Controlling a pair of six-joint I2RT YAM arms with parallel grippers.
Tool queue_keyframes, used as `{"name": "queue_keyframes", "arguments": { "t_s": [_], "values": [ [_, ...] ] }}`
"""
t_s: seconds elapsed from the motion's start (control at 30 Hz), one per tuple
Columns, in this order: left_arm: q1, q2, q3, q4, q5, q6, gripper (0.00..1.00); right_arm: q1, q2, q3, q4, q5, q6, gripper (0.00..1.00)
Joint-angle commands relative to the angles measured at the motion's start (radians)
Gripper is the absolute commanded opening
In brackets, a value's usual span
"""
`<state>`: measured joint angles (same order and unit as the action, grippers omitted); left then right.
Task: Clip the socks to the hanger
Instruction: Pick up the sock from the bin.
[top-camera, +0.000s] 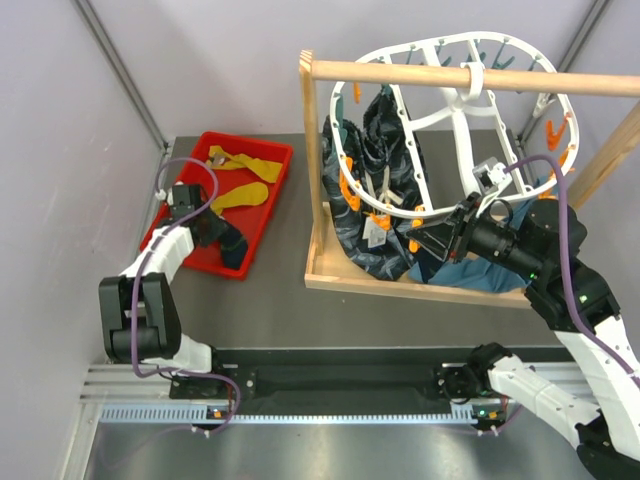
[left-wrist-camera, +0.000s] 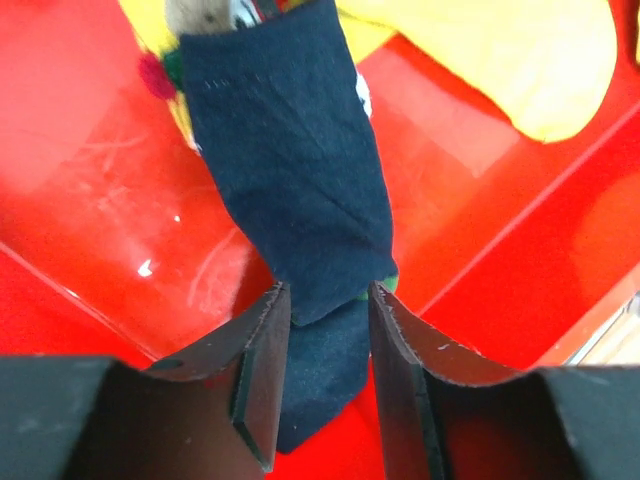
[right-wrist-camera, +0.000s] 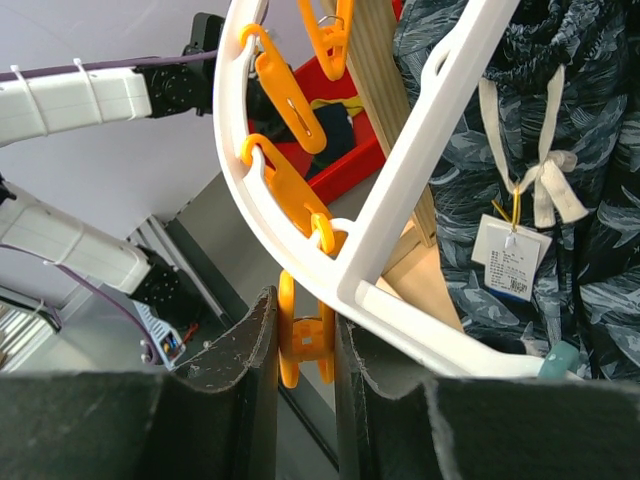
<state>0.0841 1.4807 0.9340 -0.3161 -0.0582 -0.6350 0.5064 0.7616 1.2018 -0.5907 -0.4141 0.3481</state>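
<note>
A navy sock (left-wrist-camera: 290, 150) lies in the red tray (left-wrist-camera: 100, 150), on top of another sock. My left gripper (left-wrist-camera: 328, 295) is down in the tray (top-camera: 255, 142) and open over the navy sock's near end, where the creases run in. In the top view that gripper (top-camera: 215, 235) sits over the navy pair (top-camera: 237, 255). Two mustard-yellow socks (top-camera: 240, 195) lie further back in the tray. The white oval hanger (top-camera: 460, 110) hangs from a wooden rod. My right gripper (right-wrist-camera: 305, 310) is shut on an orange clip peg (right-wrist-camera: 300, 350) under the hanger's rim (right-wrist-camera: 400, 200).
The wooden rack (top-camera: 420, 75) stands on a wooden base (top-camera: 400, 285) at centre right. A large dark patterned cloth (top-camera: 375, 200) with a tag hangs from the hanger. A teal-blue cloth (top-camera: 480, 272) lies on the base below my right arm. Other orange pegs (right-wrist-camera: 285, 95) hang along the rim.
</note>
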Motion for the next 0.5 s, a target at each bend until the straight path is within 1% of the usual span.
{"name": "queue_keyframes", "arguments": {
  "t_s": [0.0, 0.2, 0.4, 0.47],
  "values": [
    [0.002, 0.004, 0.069, 0.016, -0.078, -0.028, 0.43, 0.003, 0.018, -0.015, -0.004, -0.054, -0.014, 0.0],
    [0.014, 0.088, 0.186, -0.046, -0.207, -0.066, 0.46, 0.004, 0.016, -0.016, -0.009, -0.052, -0.014, 0.0],
    [0.045, 0.17, 0.245, -0.067, -0.258, -0.1, 0.46, 0.003, 0.015, -0.016, -0.009, -0.052, -0.008, 0.0],
    [0.046, 0.199, 0.252, -0.074, -0.298, -0.104, 0.46, 0.003, 0.012, -0.018, -0.009, -0.049, -0.008, 0.0]
  ]
}}
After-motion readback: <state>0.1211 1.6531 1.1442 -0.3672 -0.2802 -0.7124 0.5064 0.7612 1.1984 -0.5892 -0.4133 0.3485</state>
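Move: From the left gripper, the middle of the navy sock lies in the red bin about 3 cm ahead, 1 cm left and 5 cm below. Its cuff end points farther out and to the left. The near yellow sock is some 11 cm ahead and 4 cm right, the far yellow sock roughly 17 cm ahead and 5 cm right, both about 6 cm lower. From the right gripper the navy sock is about 22 cm ahead, 40 cm left and 34 cm down. Carry the left gripper, empty and half open, left and forward over the navy sock towards its cuff end, roughly 7 cm in all. Rise a couple of centimetres first, then start sinking again near the end, swinging the wrist counter-clockwise by some 15 degrees. Leave the fingers open throughout. ##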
